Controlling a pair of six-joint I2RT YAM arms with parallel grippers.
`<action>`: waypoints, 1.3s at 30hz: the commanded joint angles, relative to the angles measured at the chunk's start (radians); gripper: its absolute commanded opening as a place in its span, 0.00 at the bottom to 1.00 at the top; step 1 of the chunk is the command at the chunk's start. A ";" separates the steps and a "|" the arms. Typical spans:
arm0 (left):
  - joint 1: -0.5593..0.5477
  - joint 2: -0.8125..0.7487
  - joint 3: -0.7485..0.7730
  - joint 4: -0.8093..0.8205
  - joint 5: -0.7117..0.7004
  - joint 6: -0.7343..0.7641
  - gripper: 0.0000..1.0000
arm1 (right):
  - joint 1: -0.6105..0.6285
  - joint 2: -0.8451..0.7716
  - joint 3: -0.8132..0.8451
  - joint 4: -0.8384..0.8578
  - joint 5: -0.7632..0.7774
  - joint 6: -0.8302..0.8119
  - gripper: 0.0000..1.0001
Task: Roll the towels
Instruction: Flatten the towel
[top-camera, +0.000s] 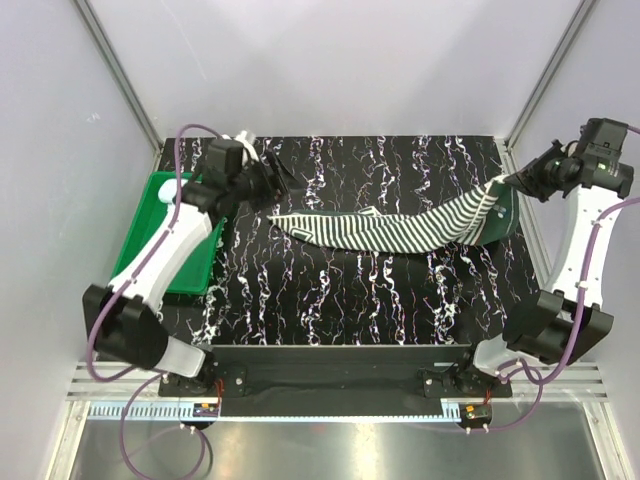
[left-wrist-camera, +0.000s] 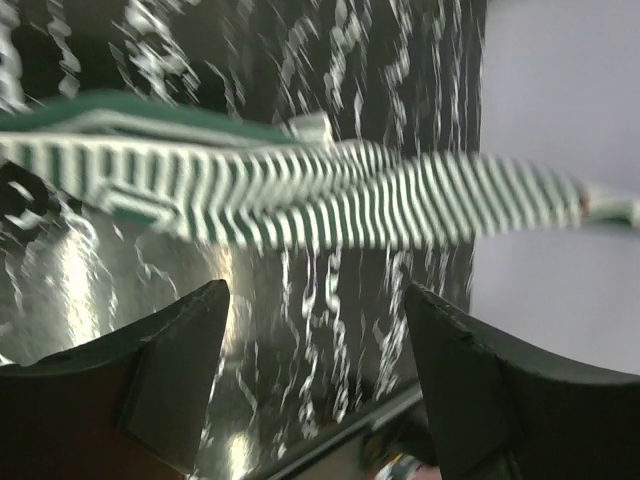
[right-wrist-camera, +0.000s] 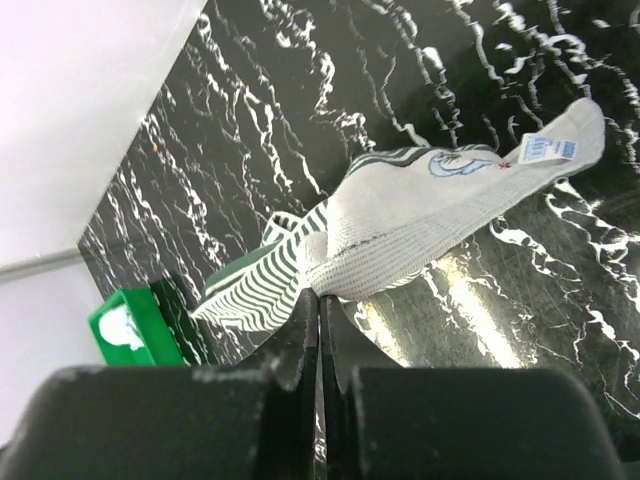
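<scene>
The striped towel (top-camera: 400, 228) lies stretched across the black marbled table, its right end lifted. My right gripper (top-camera: 512, 185) at the far right is shut on that end. In the right wrist view the pinched cloth (right-wrist-camera: 400, 220) bunches just past the shut gripper (right-wrist-camera: 320, 300), and a small label (right-wrist-camera: 548, 148) shows at its corner. My left gripper (top-camera: 280, 178) hovers open just above and left of the towel's left end. In the left wrist view the gripper (left-wrist-camera: 315, 292) has nothing between its fingers and the towel (left-wrist-camera: 300, 195) runs across beyond them. A plain light blue towel cannot be made out.
A green tray (top-camera: 150, 255) sits at the table's left edge, partly under my left arm, with something pale (top-camera: 165, 195) in its far corner; it also shows in the right wrist view as the tray (right-wrist-camera: 150, 335). White walls and metal posts close in the back and sides.
</scene>
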 joint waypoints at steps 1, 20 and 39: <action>-0.060 -0.087 -0.108 0.000 -0.144 0.138 0.77 | 0.066 -0.042 0.050 0.015 0.030 -0.029 0.00; -0.542 -0.242 -0.300 0.218 -0.265 0.133 0.77 | 0.273 -0.020 0.836 0.213 -0.121 0.082 0.00; -0.835 0.264 -0.061 0.252 -0.435 0.254 0.99 | 0.440 0.035 0.813 0.033 0.181 -0.175 0.00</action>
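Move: The striped towel's middle lies roughly 25 cm right of the empty left hand, 8 cm nearer the base and 22 cm lower. Over on that hand's left are the green tray, 25 cm across and 8 cm back, and the white rolled towel, 20 cm across and level with it, both about 22 cm down. The right hand already pinches the striped towel's end; its middle is some 27 cm left, 6 cm back and 25 cm below. Right hand whips its pinched towel up 35 cm, then dips; left sweeps right, back and down, opening wider. ##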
